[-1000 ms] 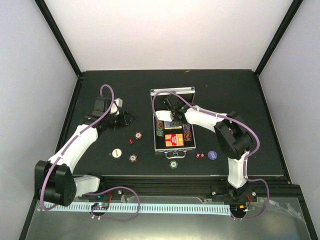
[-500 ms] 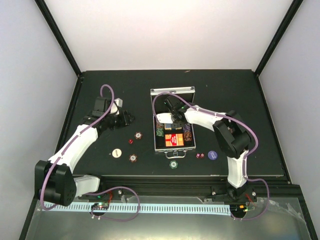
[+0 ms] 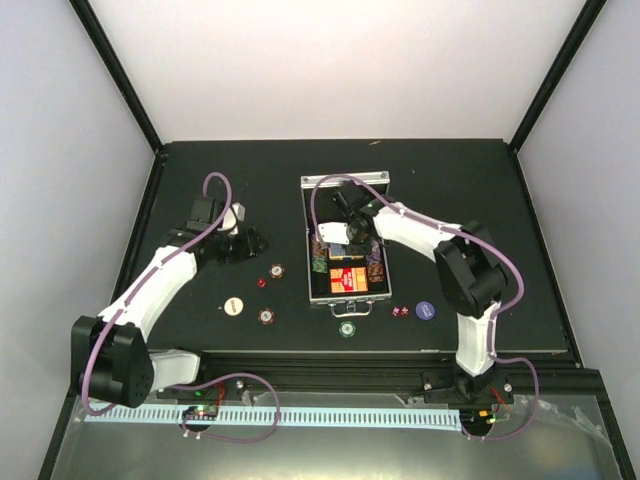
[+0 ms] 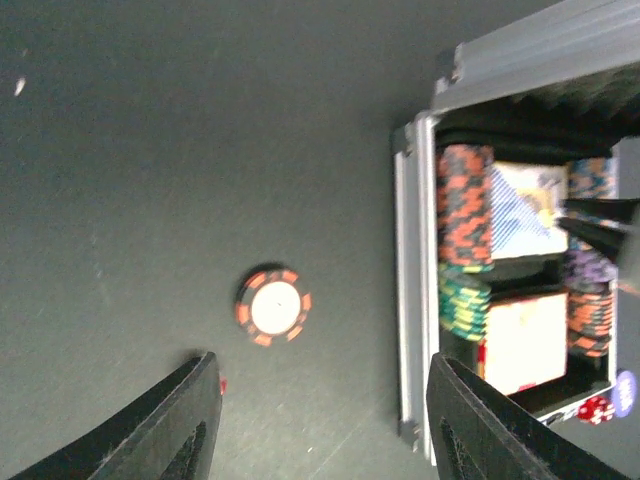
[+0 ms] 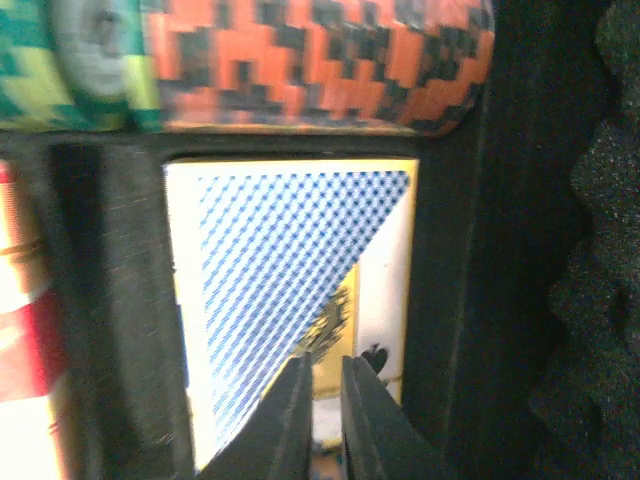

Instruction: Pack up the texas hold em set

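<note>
The silver case (image 3: 346, 296) lies open mid-table with chip stacks and two card decks in its slots. My right gripper (image 3: 347, 236) is inside it, shut with nothing between its fingertips (image 5: 320, 408), just above the blue-backed card deck (image 5: 270, 290). Beside that deck runs a row of orange-and-black chips (image 5: 320, 60). My left gripper (image 3: 252, 240) stands open left of the case, holding nothing (image 4: 325, 400). A red-and-white chip (image 4: 273, 304) lies flat on the table ahead of its jaws. A tiny red die (image 4: 222, 384) sits by the left finger.
Loose on the black table: a maroon chip (image 3: 276, 270), a cream chip (image 3: 232, 306), another chip (image 3: 266, 316), a green chip (image 3: 346, 328), a purple chip (image 3: 425, 310) and red dice (image 3: 400, 311). The foam-lined lid (image 3: 345, 185) lies behind the case.
My left gripper's jaws have opened wider and it has edged to the right. The right gripper has shifted a little inside the case, still shut.
</note>
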`<state>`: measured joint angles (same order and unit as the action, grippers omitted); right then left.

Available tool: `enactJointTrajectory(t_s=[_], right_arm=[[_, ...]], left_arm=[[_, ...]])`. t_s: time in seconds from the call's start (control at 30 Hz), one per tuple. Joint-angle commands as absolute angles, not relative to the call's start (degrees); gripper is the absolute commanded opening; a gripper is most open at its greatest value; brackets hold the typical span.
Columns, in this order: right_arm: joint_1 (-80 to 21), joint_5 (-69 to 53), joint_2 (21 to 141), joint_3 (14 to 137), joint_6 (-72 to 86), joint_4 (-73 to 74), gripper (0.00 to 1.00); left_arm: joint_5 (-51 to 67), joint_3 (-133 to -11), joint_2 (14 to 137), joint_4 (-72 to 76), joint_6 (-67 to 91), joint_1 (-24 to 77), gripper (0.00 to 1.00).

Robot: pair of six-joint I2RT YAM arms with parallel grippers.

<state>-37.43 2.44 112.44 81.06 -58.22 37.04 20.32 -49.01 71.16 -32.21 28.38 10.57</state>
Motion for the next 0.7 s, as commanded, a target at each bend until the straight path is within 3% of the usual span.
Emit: enactJointTrajectory(t_s=[0.0, 0.33, 0.67], right_arm=[[-37.0, -7.1, 104.8, 83.0, -58.4, 46.8, 0.17], [-36.9, -17.3, 92.6, 75.3, -56.5, 63.3, 0.46], [-31.8, -14.8, 76.3, 54.4, -54.4, 66.8, 0.49]], left_arm=[[15.9, -51.6, 70.4, -43.1, 23.6, 10.4, 0.59], [14.3, -50.1, 71.9, -52.4, 16.1, 11.6, 0.61], [16.2, -50.4, 73.0, -51.9, 18.4, 12.1, 0.59]])
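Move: The pair of red dice lies some 17 cm back and 11 cm to the right of the right hand, 4 cm lower; the purple chip is 5 cm farther right of them. Right beneath this hand is the white card deck, its middle 1 cm back and 2 cm left; the red card box is 9 cm back, 1 cm left. The single red die is about 4 cm back, 1 cm right and 13 cm below the left hand, the 100 chip 1 cm back and 5 cm right. Heading for the pair of dice, the right hand leaves the white deck, sweeping back some 18 cm: first rising about 8 cm over the case, then swinging right and sinking by half of that, its fingers opening to about half and tipping back roughly 25 degrees. Meanwhile the half-open left hand draws back about 6 cm and down 4, its fingers tilting steeper until they point at the single die, and eases to a stop. ##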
